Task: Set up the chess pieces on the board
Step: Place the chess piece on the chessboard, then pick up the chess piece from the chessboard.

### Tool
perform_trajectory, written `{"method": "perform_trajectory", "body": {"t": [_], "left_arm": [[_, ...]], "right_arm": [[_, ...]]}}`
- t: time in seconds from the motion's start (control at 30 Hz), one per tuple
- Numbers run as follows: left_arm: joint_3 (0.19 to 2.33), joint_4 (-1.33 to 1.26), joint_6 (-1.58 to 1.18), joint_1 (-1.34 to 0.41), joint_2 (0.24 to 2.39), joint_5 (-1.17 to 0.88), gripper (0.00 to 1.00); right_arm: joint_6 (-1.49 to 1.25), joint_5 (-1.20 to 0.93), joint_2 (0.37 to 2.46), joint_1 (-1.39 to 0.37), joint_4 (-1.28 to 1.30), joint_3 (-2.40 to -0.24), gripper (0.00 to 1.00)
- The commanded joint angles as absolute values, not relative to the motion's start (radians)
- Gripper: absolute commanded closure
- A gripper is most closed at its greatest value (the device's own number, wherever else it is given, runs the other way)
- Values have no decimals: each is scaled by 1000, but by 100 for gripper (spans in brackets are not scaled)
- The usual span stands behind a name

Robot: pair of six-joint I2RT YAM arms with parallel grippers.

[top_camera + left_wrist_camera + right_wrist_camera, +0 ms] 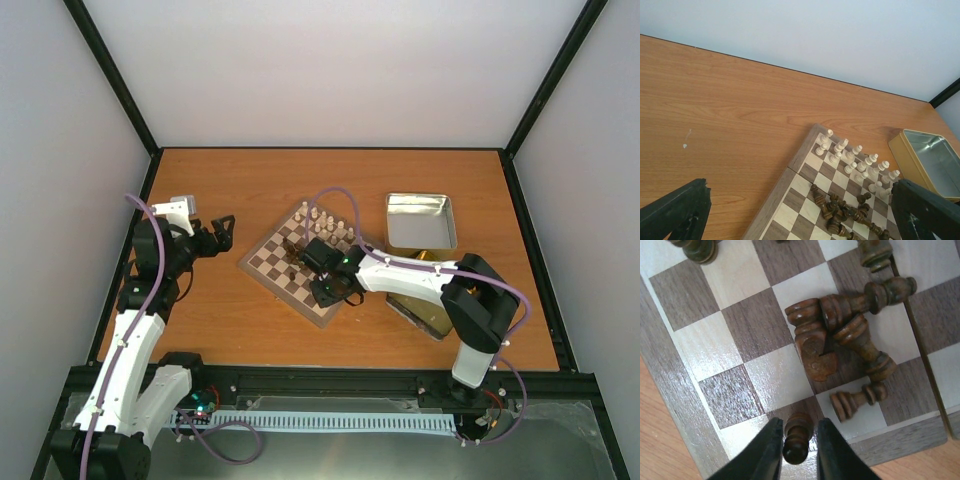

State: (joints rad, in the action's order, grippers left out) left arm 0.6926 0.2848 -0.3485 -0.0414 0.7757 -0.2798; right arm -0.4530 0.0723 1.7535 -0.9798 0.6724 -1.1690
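Observation:
The board (pixel 268 262) lies turned at an angle in the middle of the table. Several dark chess pieces (pixel 292 252) lie toppled in a heap on it. My right gripper (pixel 328 290) is low over the board's near corner. In the right wrist view one dark pawn (pixel 797 437) stands upright on a dark square beside the rim, between the fingers of my right gripper (pixel 798 422). The fingers are slightly apart, with a gap beside the pawn. More dark pieces (pixel 840 325) lie tangled just beyond. My left gripper (pixel 222 228) hovers left of the board, wide open and holding nothing.
Cream chessmen (pixel 855 162) stand in two rows along the board's far edge. An open metal tin (pixel 420 220) sits right of the board, and another tin part (pixel 425 305) lies under the right arm. Black frame posts border the table.

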Motion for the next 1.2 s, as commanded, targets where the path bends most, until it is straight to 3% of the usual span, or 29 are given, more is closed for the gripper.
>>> {"method": "perform_trajectory", "body": {"t": [0.0, 0.17, 0.43, 0.6, 0.8, 0.97, 1.17], "left_arm": [[694, 263, -323, -46, 772, -282, 0], [698, 255, -328, -47, 798, -360, 6], [707, 327, -383, -86, 817, -439, 19], [688, 336, -454, -231, 853, -343, 22], [728, 395, -539, -468, 1024, -132, 32], [808, 466, -570, -569, 1196, -103, 40], [884, 521, -559, -639, 1348, -130, 46]], "right_arm": [[-471, 82, 1710, -988, 670, -1159, 74], [-493, 86, 1630, -988, 664, -1154, 61], [-588, 195, 1528, -986, 630, -1094, 61], [-672, 251, 1465, -983, 613, -1008, 62], [-756, 330, 1363, -964, 587, -931, 61], [-774, 450, 1318, -913, 574, -877, 61], [-751, 433, 1282, -830, 492, -798, 61]]}}
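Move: Right between the right fingertips stands the dark pawn just set near the board's near corner; a fallen pawn lies roughly 2 cm ahead and 2 cm right of it, the toppled knight about 3 cm ahead and 1 cm left. The left hand's goal, the heap of dark pieces, is some 18 cm to its right, 1 cm ahead and 20 cm below; another standing pawn is about 15 cm right and 3 cm back of that hand. Letting go of the pawn, the right hand opens a little and lifts some 6 cm straight off it, then swings about 11 cm right and slightly forward off the board towards the green lid, turning clockwise. Meanwhile the left hand sweeps about 15 cm right and 14 cm down towards the heap, slightly back too, tipping its fingers steeply downward and narrowing their gap to a little over half, touching nothing yet. ##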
